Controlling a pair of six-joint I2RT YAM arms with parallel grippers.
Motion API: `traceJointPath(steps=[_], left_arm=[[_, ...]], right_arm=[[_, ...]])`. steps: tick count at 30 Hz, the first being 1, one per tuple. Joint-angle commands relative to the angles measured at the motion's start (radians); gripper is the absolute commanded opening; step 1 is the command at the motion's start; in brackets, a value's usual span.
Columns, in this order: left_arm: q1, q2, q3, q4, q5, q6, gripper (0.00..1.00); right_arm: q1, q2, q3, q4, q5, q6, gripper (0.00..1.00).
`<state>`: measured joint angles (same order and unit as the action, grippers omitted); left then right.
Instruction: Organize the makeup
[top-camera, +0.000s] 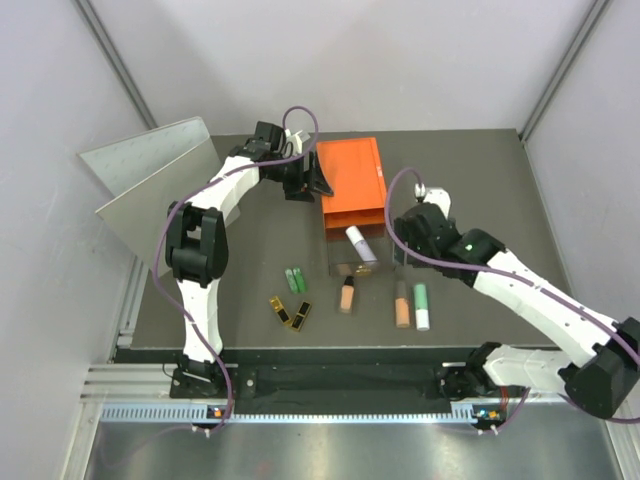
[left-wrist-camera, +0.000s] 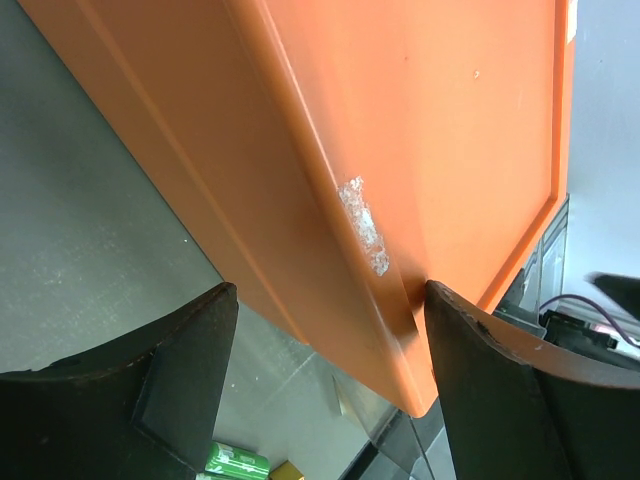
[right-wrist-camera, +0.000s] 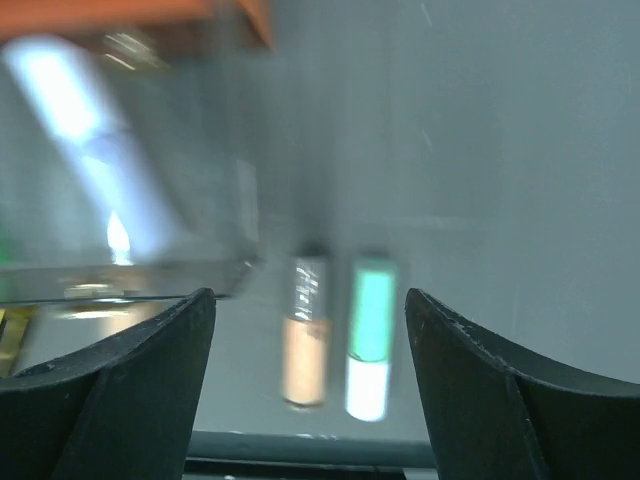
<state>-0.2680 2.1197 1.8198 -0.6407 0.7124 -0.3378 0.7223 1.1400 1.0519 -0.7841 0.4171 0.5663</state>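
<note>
The makeup lies in front of the orange box: two green tubes, two black-gold cases, a peach bottle, an orange stick and a green-and-white stick. A white stick rests in the box's pulled-out clear drawer. My left gripper is open astride the box's near-left corner, its right finger against the edge. My right gripper hangs open and empty, with the orange stick and green-and-white stick below it, blurred.
A grey metal panel leans at the back left. Pale walls close in the dark table on three sides. A metal rail carrying both arm bases runs along the near edge.
</note>
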Motion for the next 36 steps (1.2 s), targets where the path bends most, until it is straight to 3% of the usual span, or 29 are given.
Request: traceJointPath(steps=[1,6,15,23,24,25,28,36], left_arm=[[0.009,0.059,-0.037,-0.114,-0.148,0.089,0.78],[0.009,0.048,-0.053,-0.116,-0.152,0.092,0.78],[0.009,0.043,-0.070,-0.117,-0.153,0.095,0.79],[0.009,0.046,-0.059,-0.123,-0.160,0.102,0.79],[0.009,0.048,-0.054,-0.126,-0.160,0.105,0.79],[0.009,0.048,-0.053,-0.126,-0.160,0.105,0.79],[0.009,0.051,-0.050,-0.131,-0.162,0.106,0.79],[0.009,0.051,-0.048,-0.131,-0.160,0.105,0.79]], right_arm=[[-0.062,-0.011,-0.134,-0.035,-0.032,0.122,0.74],[-0.113,-0.005,-0.259,0.034,-0.109,0.159,0.63],[-0.126,0.124,-0.351,0.144,-0.202,0.127,0.57],[-0.126,0.216,-0.362,0.177,-0.195,0.122,0.31],[-0.126,0.218,-0.363,0.178,-0.192,0.124,0.27],[-0.126,0.216,-0.365,0.181,-0.186,0.126,0.15],[-0.124,0.179,-0.363,0.174,-0.157,0.133,0.01],[-0.127,0.049,-0.250,0.086,-0.046,0.106,0.00]])
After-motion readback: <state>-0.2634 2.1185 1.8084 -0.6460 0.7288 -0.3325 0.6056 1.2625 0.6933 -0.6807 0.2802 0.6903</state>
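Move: The green-capped tube lies about 7 cm back from the right gripper, 4 cm to its right and some 17 cm below. The dark-capped peach bottle lies about 5 cm to the tube's left and nearly level with it. The white tube in the open drawer is about 9 cm ahead of the right gripper and 11 cm to its left, roughly 15 cm down. From the left gripper, the green-capped tube is some 26 cm back, 27 cm right and 12 cm lower. Bring the right gripper down about 16 cm and back 6 cm, away from the drawer and a little to the right, onto the green-capped tube, tipping the fingers some 25 degrees nearer to straight down. Half-close to pinch the tube across its green part near the white, then start up with it by a centimetre or two. ##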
